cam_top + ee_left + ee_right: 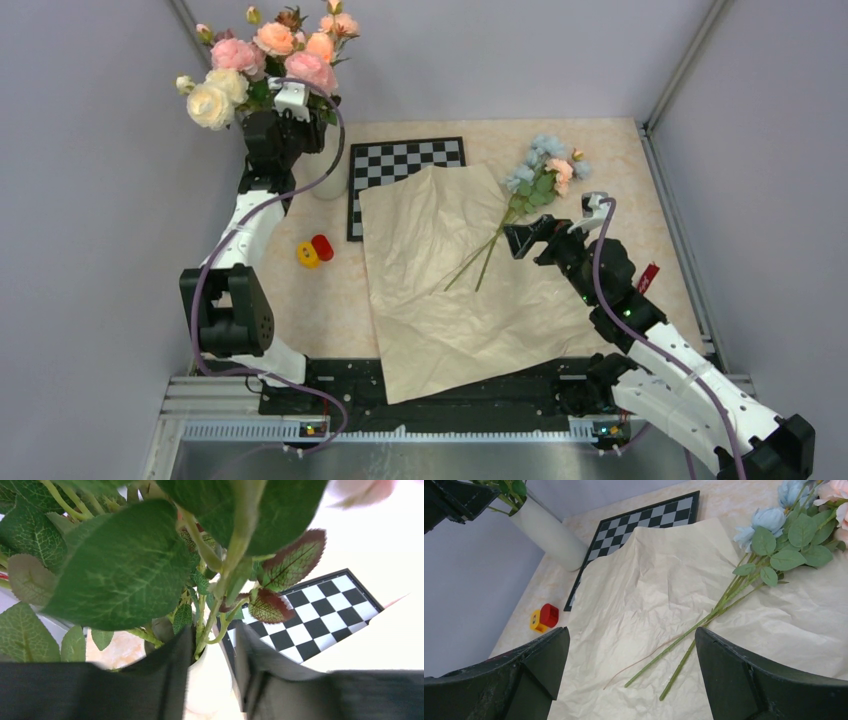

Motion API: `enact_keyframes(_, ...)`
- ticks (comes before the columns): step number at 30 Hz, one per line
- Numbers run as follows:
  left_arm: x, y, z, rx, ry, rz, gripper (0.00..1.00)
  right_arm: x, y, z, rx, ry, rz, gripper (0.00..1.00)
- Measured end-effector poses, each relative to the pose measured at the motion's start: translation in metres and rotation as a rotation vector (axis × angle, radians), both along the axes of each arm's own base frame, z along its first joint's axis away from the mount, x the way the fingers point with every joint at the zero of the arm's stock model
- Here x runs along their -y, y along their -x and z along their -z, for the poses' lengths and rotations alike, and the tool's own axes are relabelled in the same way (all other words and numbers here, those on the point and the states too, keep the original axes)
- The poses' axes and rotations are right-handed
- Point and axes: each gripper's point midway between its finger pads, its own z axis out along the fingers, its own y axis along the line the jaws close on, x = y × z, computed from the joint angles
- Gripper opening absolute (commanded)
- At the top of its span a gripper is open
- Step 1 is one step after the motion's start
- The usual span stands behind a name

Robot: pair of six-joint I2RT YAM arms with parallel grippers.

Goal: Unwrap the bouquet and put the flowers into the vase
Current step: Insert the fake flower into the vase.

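The bouquet is unwrapped: its peach-tan paper lies spread flat mid-table. The flowers, pale blue and pink blooms with green leaves, rest on the paper's far right part, their thin stems running toward me. My right gripper hovers open just right of the stem ends, its jaws wide with nothing between them. The white vase stands at the far left, holding large roses. Over its mouth sits my left gripper, jaws partly apart around the rose stems.
A chessboard lies behind the paper, beside the vase. A small red and yellow piece sits left of the paper. A dark red scrap lies by my right arm. Walls close in the table on three sides.
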Motion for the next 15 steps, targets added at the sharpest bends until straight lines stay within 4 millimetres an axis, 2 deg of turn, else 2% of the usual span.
enact_keyframes(9,0.0002,0.0013,0.0049,-0.022,0.007,-0.001,0.68,-0.002,0.0007,-0.0018,0.003,-0.01,-0.01,0.99)
enact_keyframes(15,-0.0001,0.0016,0.0071,-0.028,0.009,-0.004,0.9,-0.003,0.0013,-0.0018,0.002,-0.011,-0.016,0.98)
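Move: The vase with the fake flowers stands just beyond and below the left hand: its middle is some 4 cm ahead, 3 cm right and 18 cm down, with the mouth only about 6 cm below the hand. On the table some 30 cm below the hand, the chessboard's middle is about 23 cm right and 4 cm ahead, and the red piece about 11 cm back and 1 cm right. From the right hand, the vase is roughly 28 cm ahead, 42 cm left and 12 cm down. The left hand stays almost in place just above and behind the vase mouth, still pointing level and forward, and its already part-open fingers spread from about a third to some four fifths open, clearing the stem that already runs down into the vase. As they open, the hand eases down towards the vase by just under 1 cm without drawing back from among the leaves. ##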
